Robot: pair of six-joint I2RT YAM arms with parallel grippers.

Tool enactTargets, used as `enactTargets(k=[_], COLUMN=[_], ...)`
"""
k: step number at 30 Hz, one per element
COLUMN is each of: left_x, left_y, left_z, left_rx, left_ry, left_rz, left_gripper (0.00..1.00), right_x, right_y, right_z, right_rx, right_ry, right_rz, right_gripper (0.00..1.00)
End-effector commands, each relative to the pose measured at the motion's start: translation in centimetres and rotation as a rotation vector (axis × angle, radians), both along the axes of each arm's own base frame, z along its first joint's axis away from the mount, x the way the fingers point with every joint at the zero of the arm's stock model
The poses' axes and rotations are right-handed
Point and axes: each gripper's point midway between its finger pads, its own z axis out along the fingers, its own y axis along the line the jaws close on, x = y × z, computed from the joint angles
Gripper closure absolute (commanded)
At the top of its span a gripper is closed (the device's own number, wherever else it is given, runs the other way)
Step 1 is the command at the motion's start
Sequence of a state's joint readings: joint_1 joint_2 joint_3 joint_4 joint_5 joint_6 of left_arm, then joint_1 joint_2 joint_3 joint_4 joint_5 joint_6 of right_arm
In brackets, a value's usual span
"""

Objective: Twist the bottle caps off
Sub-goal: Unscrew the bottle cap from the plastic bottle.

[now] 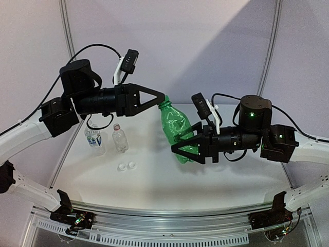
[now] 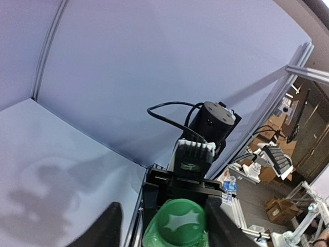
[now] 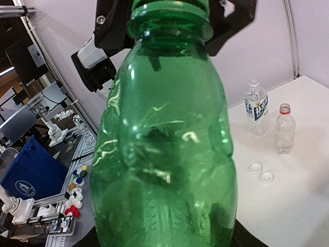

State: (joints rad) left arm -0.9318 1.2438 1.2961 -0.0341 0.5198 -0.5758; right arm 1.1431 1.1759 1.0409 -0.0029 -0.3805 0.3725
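My right gripper (image 1: 181, 148) is shut on the lower body of the green bottle (image 1: 176, 128), which it holds tilted above the table. That bottle (image 3: 169, 144) fills the right wrist view and hides the right fingers. My left gripper (image 1: 162, 99) is at the bottle's top. In the left wrist view the green cap (image 2: 180, 220) sits between the open jaws, against the right finger (image 2: 226, 229) and apart from the left finger (image 2: 105, 229). Two white caps (image 1: 127, 166) lie loose on the table. A labelled clear bottle (image 1: 94, 139) and a shorter clear bottle (image 1: 120, 138) stand uncapped beside them.
The white table (image 1: 216, 180) ends at a metal rail along the near edge, where both arm bases are bolted. Pale walls with upright posts close the back. Past the table's edge in the right wrist view sit a blue bin (image 3: 28, 177) and loose coloured caps (image 3: 77, 193).
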Motion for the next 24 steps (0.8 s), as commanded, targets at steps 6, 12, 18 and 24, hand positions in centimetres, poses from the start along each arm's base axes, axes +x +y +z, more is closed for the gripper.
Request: enactTargets(k=[6, 12, 18, 24], left_x=[-0.9, 1.0, 4.0, 4.5], left_y=[-0.7, -1.0, -1.0, -1.7], left_z=[0.6, -0.9, -3.2, -4.7], left_rx=[-0.009, 0.062, 0.162, 0.202], left_ry=[-0.011, 0.104, 0.338, 0.446], left_rz=[-0.032, 0.078, 0.333, 0.404], left_gripper=[0.78, 0.84, 0.87, 0.86], right_x=[-0.2, 2.2, 7.2, 8.5], right_y=[0.1, -0.1, -1.2, -1.7], right_z=[1.7, 0.8, -2.0, -3.0], right_rx=[0.034, -0.044, -0.259, -0.327], right_ry=[-0.016, -0.045, -0.12, -0.154], right_rz=[0.014, -0.113, -0.376, -0.441], right_gripper=[1.0, 1.0, 1.0, 1.0])
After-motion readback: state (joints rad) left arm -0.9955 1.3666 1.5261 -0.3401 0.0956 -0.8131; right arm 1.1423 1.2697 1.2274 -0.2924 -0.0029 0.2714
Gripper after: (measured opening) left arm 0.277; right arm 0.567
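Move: The bottle cap sits between the left hand's open pads, about 1 cm right of the hand point and level with it. From the right hand, which grips the green bottle's body, the cap is roughly 5 cm ahead, 5 cm left and 10 cm up. On the table, from the left hand, two loose caps lie some 8 cm ahead, 20 cm left, 43 cm down; the open clear bottle about 19 cm ahead, 25 cm left, 34 cm down. Left fingers pinch the cap, then both hands carry the bottle about 6 cm forward, turning some 20 degrees. ##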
